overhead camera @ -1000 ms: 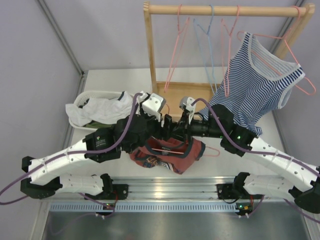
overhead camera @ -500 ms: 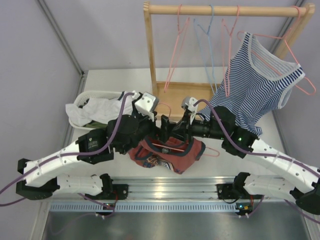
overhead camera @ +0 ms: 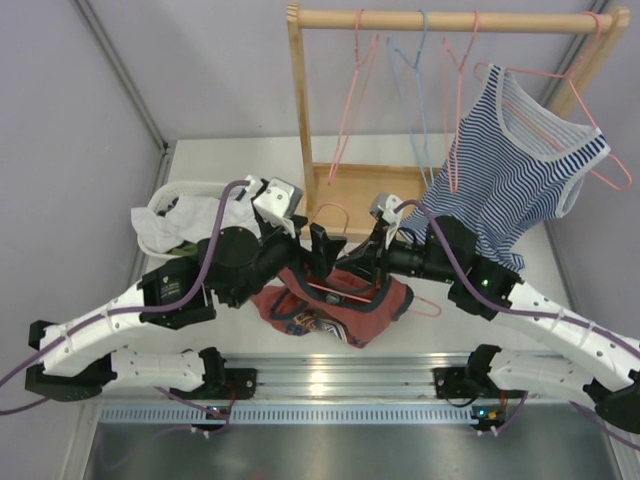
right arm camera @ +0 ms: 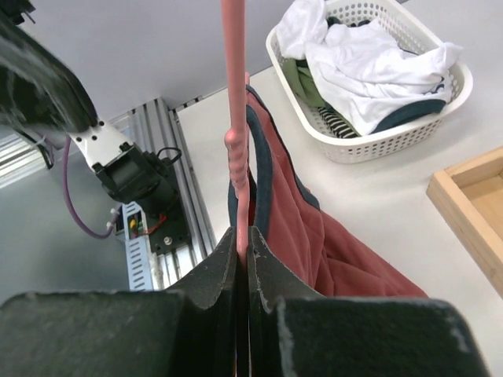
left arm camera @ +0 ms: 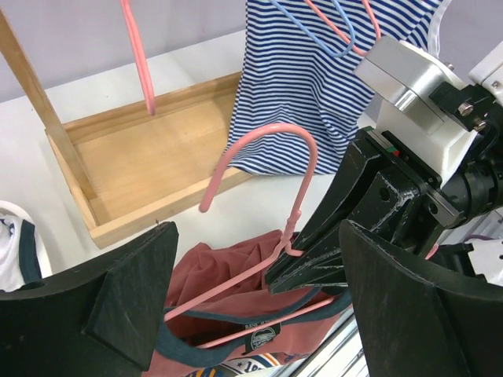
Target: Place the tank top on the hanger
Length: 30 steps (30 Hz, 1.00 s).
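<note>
The rust-red tank top (overhead camera: 340, 312) lies bunched on the table between my arms, its navy-trimmed neck opening facing up. The pink hanger (overhead camera: 334, 210) stands tilted in it, one shoulder inside the neck (left arm camera: 228, 275), the other sticking out to the right of the shirt, and the hook (left arm camera: 263, 153) above it. My right gripper (overhead camera: 347, 272) is shut on the hanger's twisted stem just above the cloth (right arm camera: 314, 228), pads (right arm camera: 263, 259) pinching the wire (right arm camera: 236, 118). Just left of the hook and above the shirt hovers my left gripper (overhead camera: 318, 250), open wide (left arm camera: 259, 306) and holding nothing.
A wooden rack (overhead camera: 294, 110) stands at the back with pink and light blue hangers and a striped tank top (overhead camera: 510, 170); its tray base (left arm camera: 134, 157) is close behind the shirt. A white basket (overhead camera: 165, 205) of clothes sits left. An aluminium rail (overhead camera: 330, 380) runs along the near edge.
My left gripper has opened wider and drawn back left and upward. The right gripper stays shut on the hanger, whose hook now shows clear of the left arm.
</note>
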### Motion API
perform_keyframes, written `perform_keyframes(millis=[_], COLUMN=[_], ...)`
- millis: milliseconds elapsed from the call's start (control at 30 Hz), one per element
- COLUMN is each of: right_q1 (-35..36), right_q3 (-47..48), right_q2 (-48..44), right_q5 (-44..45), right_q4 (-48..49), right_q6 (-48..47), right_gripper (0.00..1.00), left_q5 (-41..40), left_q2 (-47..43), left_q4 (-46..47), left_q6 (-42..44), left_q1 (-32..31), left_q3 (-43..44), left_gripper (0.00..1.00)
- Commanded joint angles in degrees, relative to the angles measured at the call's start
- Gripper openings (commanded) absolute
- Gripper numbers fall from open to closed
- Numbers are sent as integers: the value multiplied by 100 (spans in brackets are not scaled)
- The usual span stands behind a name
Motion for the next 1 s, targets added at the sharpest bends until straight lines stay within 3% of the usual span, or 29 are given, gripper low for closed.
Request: perform_keyframes(millis=[0, 400, 600, 967], right_q1=[51, -19, -19, -28], right_q3=[-89, -1099, -1847, -2375], right_q2=[-264, -1520, -2644, -3990], right_q5=[223, 1629, 2587, 4265], right_q4=[442, 1171, 1567, 829], right_q6=[154, 892, 1305, 1719], right_gripper=[0, 0, 0, 0], left_q5=[-146, -154, -128, -58], left_q2=[-282, -643, -660, -687], left_q4=[400, 691, 691, 673], left_q6=[-17, 370, 361, 344], left_q1=[-44, -44, -44, -44], left_q3=[212, 291, 256, 265], left_gripper=[88, 88, 87, 87])
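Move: The pink hanger is already pinched at its neck by the right hand, with the tank top bunched on it, about 15 cm below, 2 cm ahead and 3 cm left. The rack's rail, middle, lies some 38 cm ahead, 20 cm right and 22 cm higher; the striped top hangs roughly 33 cm ahead and 30 cm right, about level in height. From the open left hand, the hanger's neck is about 4 cm right, level front to back, 8 cm below. The hanger, with one strap of the tank top over its left arm, is swung about 14 cm to the right, away from the left gripper, by the right hand's steady pinch. That wrist turns some 35 degrees clockwise and tips its fingertips upward, rising barely. The left hand, still open and empty, backs off up and a little left. ##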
